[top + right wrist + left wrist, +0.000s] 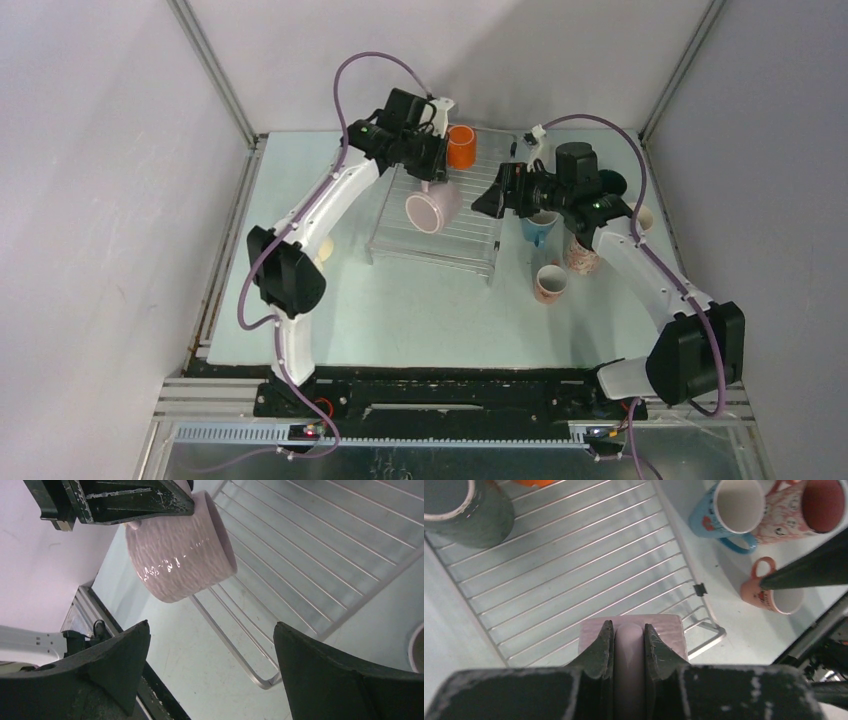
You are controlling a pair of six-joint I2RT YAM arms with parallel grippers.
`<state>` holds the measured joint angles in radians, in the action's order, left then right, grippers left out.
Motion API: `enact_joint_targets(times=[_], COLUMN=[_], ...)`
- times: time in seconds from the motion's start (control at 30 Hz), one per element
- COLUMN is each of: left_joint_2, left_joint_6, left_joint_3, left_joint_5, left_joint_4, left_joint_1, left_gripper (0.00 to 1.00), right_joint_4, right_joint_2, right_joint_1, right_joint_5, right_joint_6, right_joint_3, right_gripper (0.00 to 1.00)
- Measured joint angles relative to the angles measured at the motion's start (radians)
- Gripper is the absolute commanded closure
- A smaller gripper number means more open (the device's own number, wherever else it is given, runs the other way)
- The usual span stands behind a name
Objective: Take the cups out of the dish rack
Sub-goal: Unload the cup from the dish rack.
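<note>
My left gripper (pixel 627 625) is shut on the handle of a lilac cup (pixel 664 630) and holds it on its side above the dish rack (pixel 574 565). The top view shows that cup (pixel 433 208) hanging over the rack (pixel 470 240) below the left gripper (pixel 428 172). An orange cup (pixel 461 146) stands at the rack's far edge. A dark grey cup (pixel 466 510) also stands on the rack. My right gripper (pixel 211 624) is open and holds nothing, just right of the lilac cup (pixel 180 550), near the rack's right edge (pixel 487 203).
On the table right of the rack stand a blue cup (pixel 540 228), a speckled pink cup (pixel 583 252), a pink cup (pixel 550 283) and a cream cup (pixel 643 218), under and beside the right arm. Walls close in the table on three sides.
</note>
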<state>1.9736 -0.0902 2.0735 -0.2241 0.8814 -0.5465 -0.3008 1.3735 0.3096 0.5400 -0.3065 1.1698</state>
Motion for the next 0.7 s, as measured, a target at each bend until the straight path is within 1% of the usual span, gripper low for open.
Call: enact_joint_targets(times=[0.1,0.33,0.53,0.7], left_joint_2=[-0.014,-0.036,-0.051,-0.068], left_joint_6=[0.017,0.042,0.048,0.045], left_joint_3=[0.000,0.000,0.000,-0.017], left_joint_5=[-0.072,-0.232,-0.367,-0.451], left_joint_4=[-0.012,-0.034,-0.050,-0.082], left_joint_1=[0.005,0.005,0.005,0.005], left_gripper=[1.00,1.00,1.00,1.00], right_joint_4=[0.075,0.179,0.277,0.329], right_joint_2=[0.002,0.024,0.040,0.059], right_joint_1=[-0.023,-0.073,-0.073,-0.057], right_joint_5=[0.072,0.207,0.325,0.412], right_joint_6=[0.003,0.002,-0.034,-0.082], right_joint_3=[-0.026,-0.046,-0.046,-0.046], right_gripper=[0.00,0.00,0.01,0.04])
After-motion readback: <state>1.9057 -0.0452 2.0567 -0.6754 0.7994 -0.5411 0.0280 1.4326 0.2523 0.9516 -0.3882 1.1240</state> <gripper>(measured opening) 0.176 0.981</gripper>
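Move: The left hand holds the pink cup by its handle; the right hand's open fingers are about 12 cm to its right and level ahead. The pink cup's body lies some 11 cm left of the right hand, 3 cm back and about 2 below. From the left hand, the orange cup is roughly 7 cm ahead, 6 right and 12 lower; the grey cup is 6 ahead, 2 left, equally low. The blue cup is about 9 cm right of the right hand, 5 back, 16 below. Left hand carries the pink cup up, back and right some 9 cm towards the open, rising, counter-clockwise-turning right hand. ##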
